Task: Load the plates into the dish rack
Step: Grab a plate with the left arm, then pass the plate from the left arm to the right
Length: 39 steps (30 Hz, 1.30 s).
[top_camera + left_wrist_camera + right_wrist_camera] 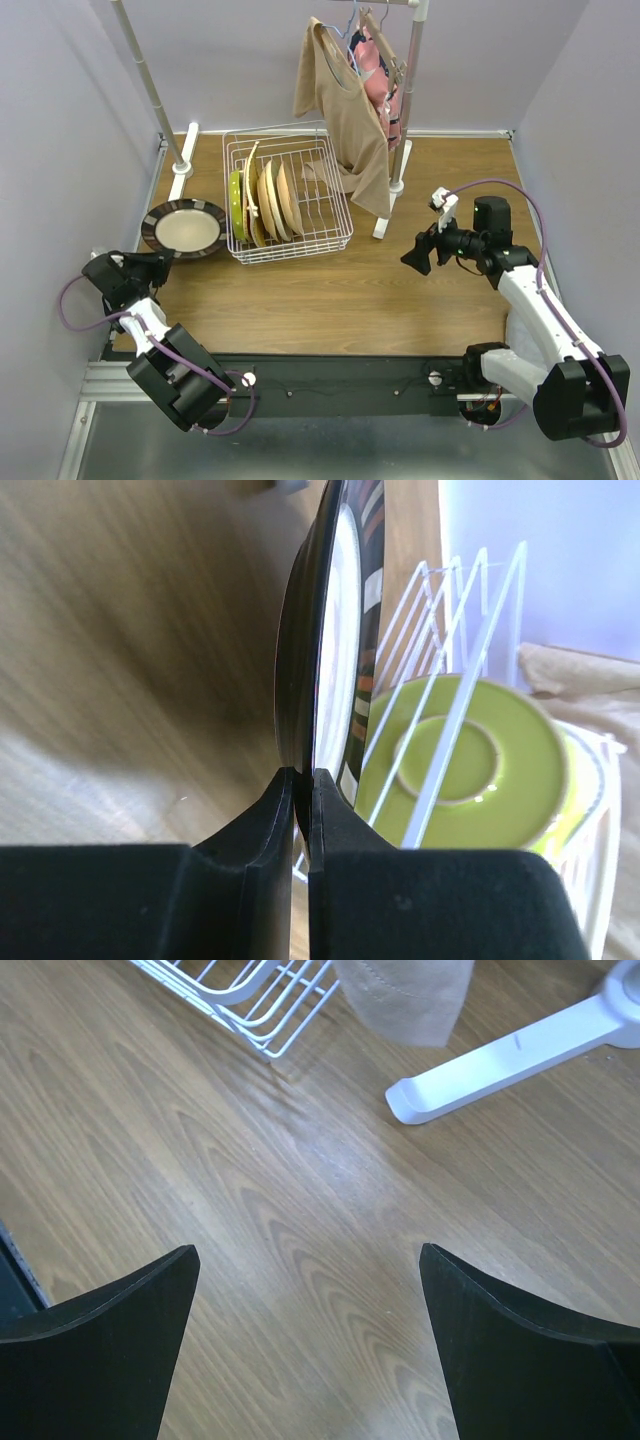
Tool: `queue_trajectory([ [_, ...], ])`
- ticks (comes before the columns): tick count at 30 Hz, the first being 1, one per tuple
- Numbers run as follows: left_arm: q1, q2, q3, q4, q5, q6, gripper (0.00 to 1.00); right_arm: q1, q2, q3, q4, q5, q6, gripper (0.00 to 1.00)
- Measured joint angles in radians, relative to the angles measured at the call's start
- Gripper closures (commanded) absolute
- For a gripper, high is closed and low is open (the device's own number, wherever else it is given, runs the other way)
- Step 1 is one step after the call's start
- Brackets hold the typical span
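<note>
A dark-rimmed beige plate (185, 228) lies about level just left of the white wire dish rack (330, 215). My left gripper (166, 259) is shut on its near rim. In the left wrist view this plate (325, 650) shows edge-on, its rim pinched between the fingertips (278, 805). Several plates stand on edge in the rack's left half, a lime one (237, 205) outermost and beige ones (272, 200) beside it. The lime plate (470, 760) shows behind the rack wires (490, 610). My right gripper (413, 257) hangs open over bare wood, holding nothing (308, 1260).
A white clothes-rail stand with a tan shirt (345, 110) and a pink garment rises behind and to the right of the rack. Its foot (385, 222) rests on the table beside the rack, and the foot (520, 1045) and the rack's corner (255, 995) show in the right wrist view.
</note>
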State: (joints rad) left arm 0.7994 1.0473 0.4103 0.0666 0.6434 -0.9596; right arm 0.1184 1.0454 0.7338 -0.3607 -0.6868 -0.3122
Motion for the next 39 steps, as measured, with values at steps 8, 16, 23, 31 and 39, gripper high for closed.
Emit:
queue_trajectory([
  [8,0.000,0.000,0.059,0.024,0.007,-0.049,1.00,0.000,0.004,0.000,-0.008,-0.037,-0.011,0.00],
  [16,0.000,-0.002,0.107,0.037,0.016,-0.083,1.00,0.000,0.004,0.000,-0.008,-0.046,-0.018,0.00],
  [23,0.000,-0.002,0.154,0.037,0.028,-0.110,1.00,0.000,0.004,0.000,-0.009,-0.060,-0.022,0.00],
  [31,-0.008,-0.002,0.189,0.042,0.040,-0.140,1.00,0.000,0.004,0.000,-0.012,-0.063,-0.022,0.00],
  [39,-0.038,-0.002,0.217,0.048,0.042,-0.203,1.00,0.000,0.005,0.000,-0.029,-0.064,-0.023,0.00],
])
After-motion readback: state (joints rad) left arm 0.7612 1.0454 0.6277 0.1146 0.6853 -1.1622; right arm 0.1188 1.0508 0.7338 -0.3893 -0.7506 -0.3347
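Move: My left hand already holds the dark-rimmed plate by its near rim, with the plate's middle about 6 cm ahead and 4 cm to the right. The dish rack's middle lies roughly 13 cm ahead, 25 cm right and some 5 cm lower; the green plate in it is about 10 cm ahead and 13 cm right. The stand foot is some 19 cm ahead and 3 cm right. From my right hand the rack is about 15 cm ahead, 26 cm left. I raise my left hand about 10 cm, easing some 4 cm forward, with the dark-rimmed plate kept pinched at its near rim beside the rack's left side. The fingers tip up by around 10 degrees as I climb; a slight swing left comes partly back to the right near the end. ##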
